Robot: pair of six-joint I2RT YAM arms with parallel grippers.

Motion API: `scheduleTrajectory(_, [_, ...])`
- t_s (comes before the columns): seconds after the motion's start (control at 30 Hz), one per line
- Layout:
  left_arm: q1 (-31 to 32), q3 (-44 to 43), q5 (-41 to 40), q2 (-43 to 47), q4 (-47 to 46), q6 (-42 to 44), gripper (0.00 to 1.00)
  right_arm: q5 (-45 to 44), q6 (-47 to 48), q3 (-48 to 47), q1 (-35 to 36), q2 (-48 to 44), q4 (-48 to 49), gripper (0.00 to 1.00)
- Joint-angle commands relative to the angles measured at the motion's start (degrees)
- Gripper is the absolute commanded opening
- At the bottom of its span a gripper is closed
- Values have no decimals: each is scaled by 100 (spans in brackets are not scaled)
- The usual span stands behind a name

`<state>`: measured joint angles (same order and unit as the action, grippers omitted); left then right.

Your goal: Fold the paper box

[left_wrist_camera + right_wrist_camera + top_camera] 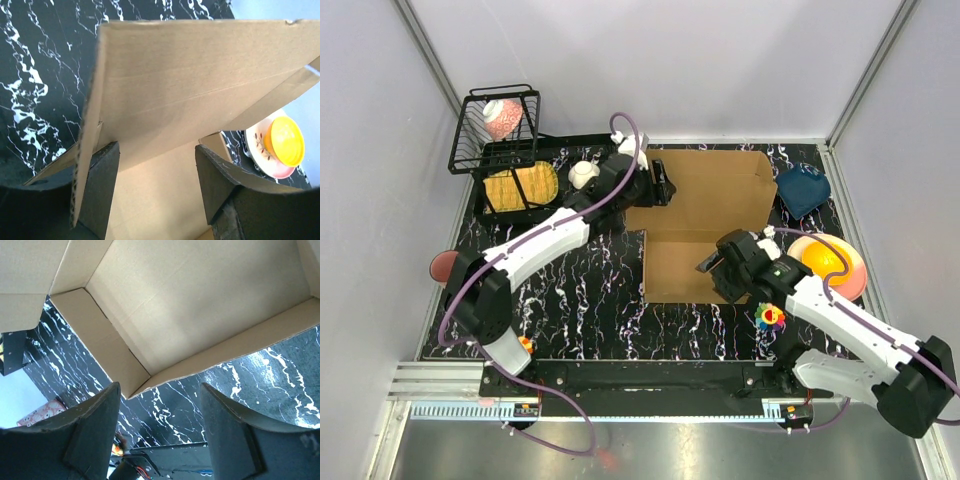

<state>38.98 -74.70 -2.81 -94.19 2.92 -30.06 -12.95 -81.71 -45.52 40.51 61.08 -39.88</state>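
Note:
The paper box (pixel 710 205) is a plain brown cardboard sheet lying partly folded on the black marbled mat, with its back and side walls raised. My left gripper (pixel 661 187) is at the box's left edge. In the left wrist view the gripper (pixel 157 172) is open over the box floor (pixel 190 75), and a raised side flap stands just outside its left finger (pixel 102 185). My right gripper (pixel 714 266) hovers over the box's near part. In the right wrist view the gripper (pixel 160 407) is open and empty, just off a corner of the box (pixel 200 295).
A wire basket (pixel 495 125) with a pink item stands at the back left, next to a yellow item (pixel 520 185) and a white cup (pixel 583 175). A blue bowl (pixel 803 190), a plate with an orange bowl (pixel 830 262) and a colourful toy (pixel 770 317) are on the right.

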Motion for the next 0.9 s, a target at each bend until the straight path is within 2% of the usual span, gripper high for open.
scheduleTrajectory(0.0, [-180,-572,219,-64,33,53,66,-479,638,-309,36,-307,-477,70])
scheduleTrajectory(0.27, [-365,-1398,526,-881,736,168,67,-656,1526,-265,36,-413,-135,67])
scheduleTrajectory(0.57, [-365,-915,791,-1014,745,0,68,-805,2264,104,45,-167,524,66])
scheduleTrajectory(0.73, [-470,-977,1019,-979,886,-17,68,-832,2958,-281,44,-17,796,66])
scheduleTrajectory(0.87, [-470,-469,1133,-436,572,-201,68,-1244,3433,-554,44,-307,1201,66])
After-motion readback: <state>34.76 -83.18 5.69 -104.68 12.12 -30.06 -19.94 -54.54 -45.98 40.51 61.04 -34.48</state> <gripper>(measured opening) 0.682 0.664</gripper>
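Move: The box's open lid leans back in front of my left hand, its middle some 4 cm ahead, 9 cm right and 8 cm below; its left flap overlaps that hand's left finger. The box tray's middle lies about 12 cm back, 9 right and 20 below. The white cup is roughly 8 cm ahead, 16 left and 18 below. From my right hand the tray's middle is around 6 cm ahead, 6 left and 10 below, the colourful toy 6 cm back, 10 right and 11 below. I carry my left hand forward about 4 cm and slightly up along the raised lid, then sink it about 7 cm in front of the lid, easing back a little and tipping the open fingers down some 10 degrees. My open right hand lifts a touch and shifts 2 cm right over the tray's front, rolling its fingertips to the right and twisting counter-clockwise, then edges forward; neither hand grips anything. ##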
